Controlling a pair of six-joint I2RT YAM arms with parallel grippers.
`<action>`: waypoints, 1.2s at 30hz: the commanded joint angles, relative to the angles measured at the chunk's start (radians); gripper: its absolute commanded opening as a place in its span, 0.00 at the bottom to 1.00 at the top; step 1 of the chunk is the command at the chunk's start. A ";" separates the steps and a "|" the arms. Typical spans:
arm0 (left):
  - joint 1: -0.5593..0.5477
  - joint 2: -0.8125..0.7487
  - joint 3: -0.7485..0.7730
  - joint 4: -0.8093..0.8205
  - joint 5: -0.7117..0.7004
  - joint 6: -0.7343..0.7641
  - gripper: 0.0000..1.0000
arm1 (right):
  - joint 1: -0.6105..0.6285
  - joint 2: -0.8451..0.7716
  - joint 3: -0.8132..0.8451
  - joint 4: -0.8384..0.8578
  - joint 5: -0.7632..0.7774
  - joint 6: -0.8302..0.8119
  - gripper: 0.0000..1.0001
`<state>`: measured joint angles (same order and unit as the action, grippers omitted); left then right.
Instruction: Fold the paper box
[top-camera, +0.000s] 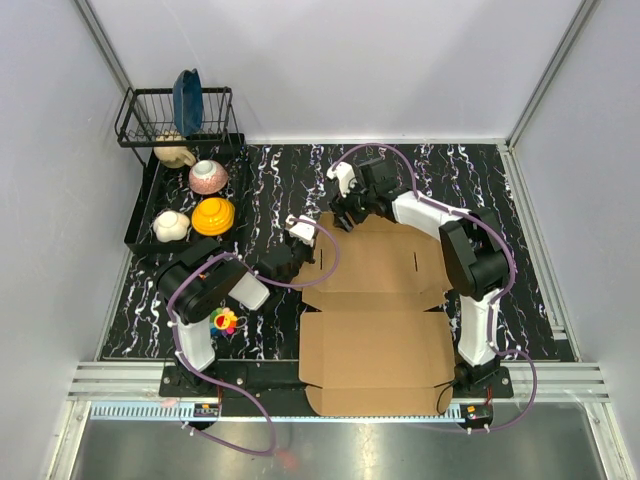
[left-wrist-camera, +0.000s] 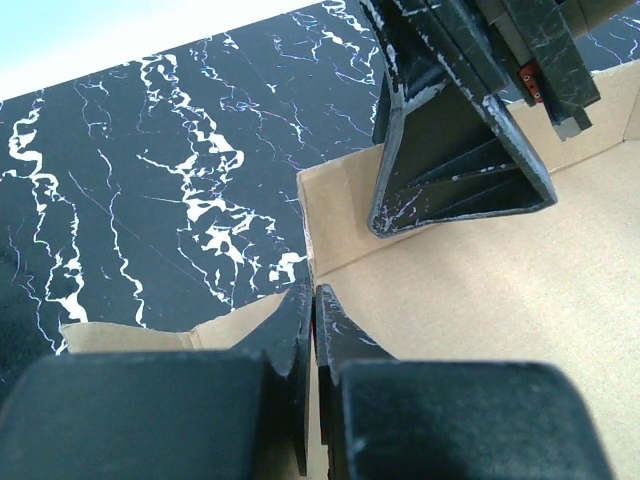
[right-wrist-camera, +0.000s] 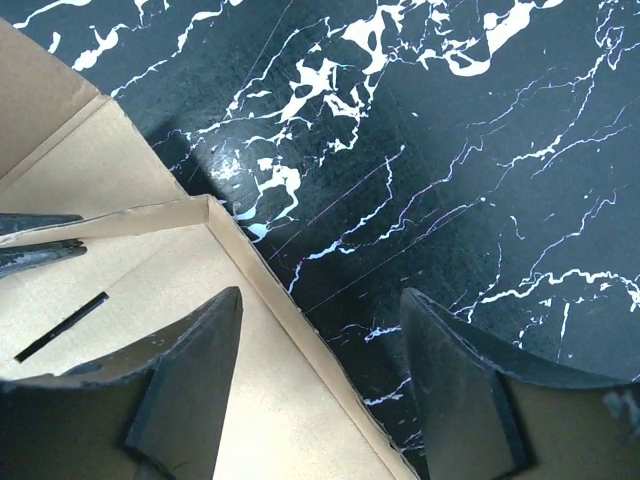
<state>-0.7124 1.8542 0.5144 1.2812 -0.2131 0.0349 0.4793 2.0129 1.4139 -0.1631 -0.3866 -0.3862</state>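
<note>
The paper box (top-camera: 375, 320) lies mostly flat in the middle of the marbled table, a large brown die-cut sheet. My left gripper (top-camera: 300, 242) is at its left side. In the left wrist view the left gripper (left-wrist-camera: 315, 305) is shut on the thin raised edge of the box's side flap (left-wrist-camera: 308, 230). My right gripper (top-camera: 345, 212) is at the back left corner. In the right wrist view the right gripper (right-wrist-camera: 320, 310) stands open astride the box's back edge (right-wrist-camera: 290, 310), one finger over cardboard and the other over the table. The right gripper's finger (left-wrist-camera: 460, 170) shows close in front of the left one.
A black tray (top-camera: 140, 225) at the back left holds a pink bowl (top-camera: 208, 177), a yellow bowl (top-camera: 213, 216) and a white bowl (top-camera: 171, 226). Behind it a wire rack (top-camera: 175, 105) holds a blue plate (top-camera: 187, 100). A small colourful toy (top-camera: 224, 321) lies by the left arm's base.
</note>
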 joint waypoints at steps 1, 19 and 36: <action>-0.010 -0.026 -0.004 0.385 0.052 0.028 0.00 | 0.013 0.007 0.056 0.004 -0.023 -0.022 0.61; -0.010 -0.061 0.019 0.365 -0.086 0.026 0.33 | 0.039 -0.066 -0.049 -0.018 0.035 0.010 0.00; -0.010 -0.483 0.030 -0.221 -0.330 -0.015 0.70 | 0.127 -0.370 -0.296 0.074 0.422 -0.065 0.00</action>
<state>-0.7189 1.4490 0.5137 1.2304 -0.4519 0.0547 0.5766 1.7588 1.1332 -0.1585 -0.1200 -0.3668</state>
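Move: At the spread box's far edge, the open right hand already straddles the cardboard; the part to pinch lies practically between its fingers, about 1 cm ahead and 1 cm below. From there the far-left corner is some 6 cm left and 1 cm ahead, the left slot about 5 cm left, 9 cm back and 3 cm lower. The shut left hand still grips the left side flap at its fingertips, with the far-left corner about 10 cm ahead and 4 cm right of it. Closing on the far edge near its left corner, the right fingers pinch the cardboard, then drag it back about 6 cm and roughly 3 cm to the right, dipping a couple of centimetres before rising again. As the right fingers shut, the left ones open and let go of the side flap, and that hand climbs some 15 cm while easing 5 cm left and tipping its fingers upward. ##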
